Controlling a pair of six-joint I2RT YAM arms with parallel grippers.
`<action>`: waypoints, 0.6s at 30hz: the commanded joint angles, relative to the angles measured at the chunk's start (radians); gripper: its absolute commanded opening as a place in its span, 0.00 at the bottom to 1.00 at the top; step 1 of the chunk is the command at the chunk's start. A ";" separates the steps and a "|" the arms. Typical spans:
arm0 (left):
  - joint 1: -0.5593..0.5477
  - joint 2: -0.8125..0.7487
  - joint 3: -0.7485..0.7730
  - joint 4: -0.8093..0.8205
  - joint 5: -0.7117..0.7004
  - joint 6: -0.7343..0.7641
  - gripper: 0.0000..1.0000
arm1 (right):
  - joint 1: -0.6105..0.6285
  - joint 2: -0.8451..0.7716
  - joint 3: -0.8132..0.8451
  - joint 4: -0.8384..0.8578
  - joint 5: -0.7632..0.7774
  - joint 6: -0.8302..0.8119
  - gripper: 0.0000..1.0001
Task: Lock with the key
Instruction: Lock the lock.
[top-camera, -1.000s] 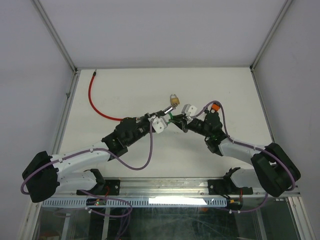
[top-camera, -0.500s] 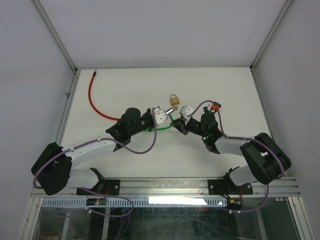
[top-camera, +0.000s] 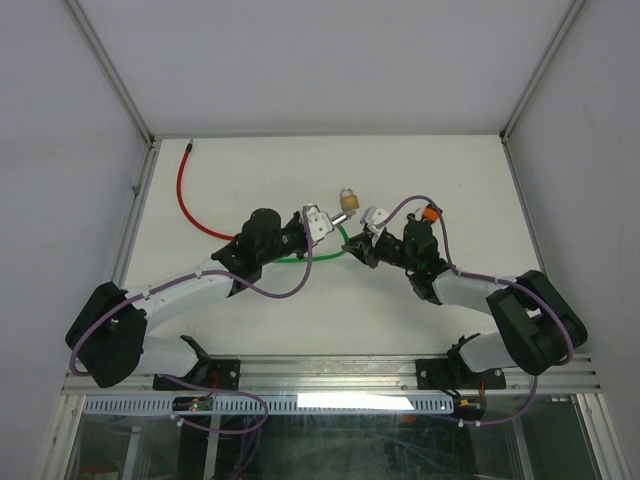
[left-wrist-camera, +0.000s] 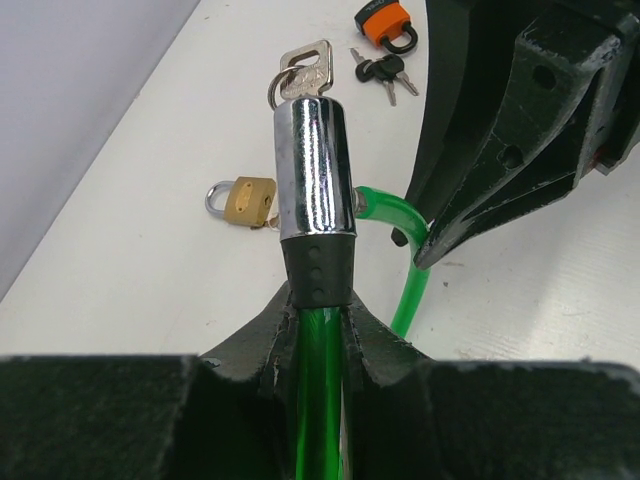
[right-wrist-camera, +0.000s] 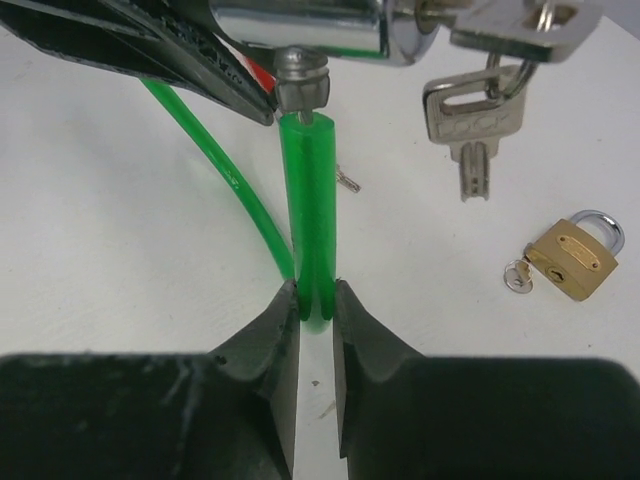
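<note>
The lock is a green cable ending in a chrome cylinder with a black collar. A key sits in the cylinder's far end, and a second key hangs from its ring. My left gripper is shut on the cable just below the collar. My right gripper pinches the cable's other end at its fingertips. That end's metal pin points up against the side of the cylinder. From above, both grippers meet mid-table.
A brass padlock with a small key lies just behind the grippers. An orange padlock and black keys lie to the right. A red cable curves along the back left. The rest of the green cable loops on the table.
My left gripper has lowered the cylinder a little, still close to the brass padlock. The right gripper followed slightly downward, and the pin end now meets the cylinder's side.
</note>
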 joint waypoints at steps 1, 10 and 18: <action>0.003 0.030 0.010 -0.076 0.039 -0.030 0.00 | -0.006 -0.067 0.063 0.042 -0.084 -0.015 0.18; 0.009 0.034 0.015 -0.077 0.020 -0.038 0.00 | -0.056 -0.122 0.106 -0.138 -0.210 -0.089 0.27; 0.010 0.038 0.016 -0.079 0.016 -0.038 0.00 | -0.149 -0.161 0.195 -0.502 -0.411 -0.285 0.46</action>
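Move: The right hand still has the green cable between its fingertips just below the lock barrel, whose middle is some 4 cm ahead, 2 cm left and 4 cm up. The key in the barrel's end is about 6 cm straight ahead and 4 cm up, while the brass padlock lies roughly 14 cm straight ahead and 11 cm down. From the left hand, the key is about 4 cm ahead, 6 cm right and 1 cm lower. The right hand spreads its fingers from barely parted to nearly half open, letting go of the green cable under the lock barrel, then rises about 4 cm beside the barrel, easing slightly back and to the right as it turns some 10 degrees counter-clockwise. The left hand stays practically in place, keeping its grip on the lock and holding barrel and key out in front of its fingers. ##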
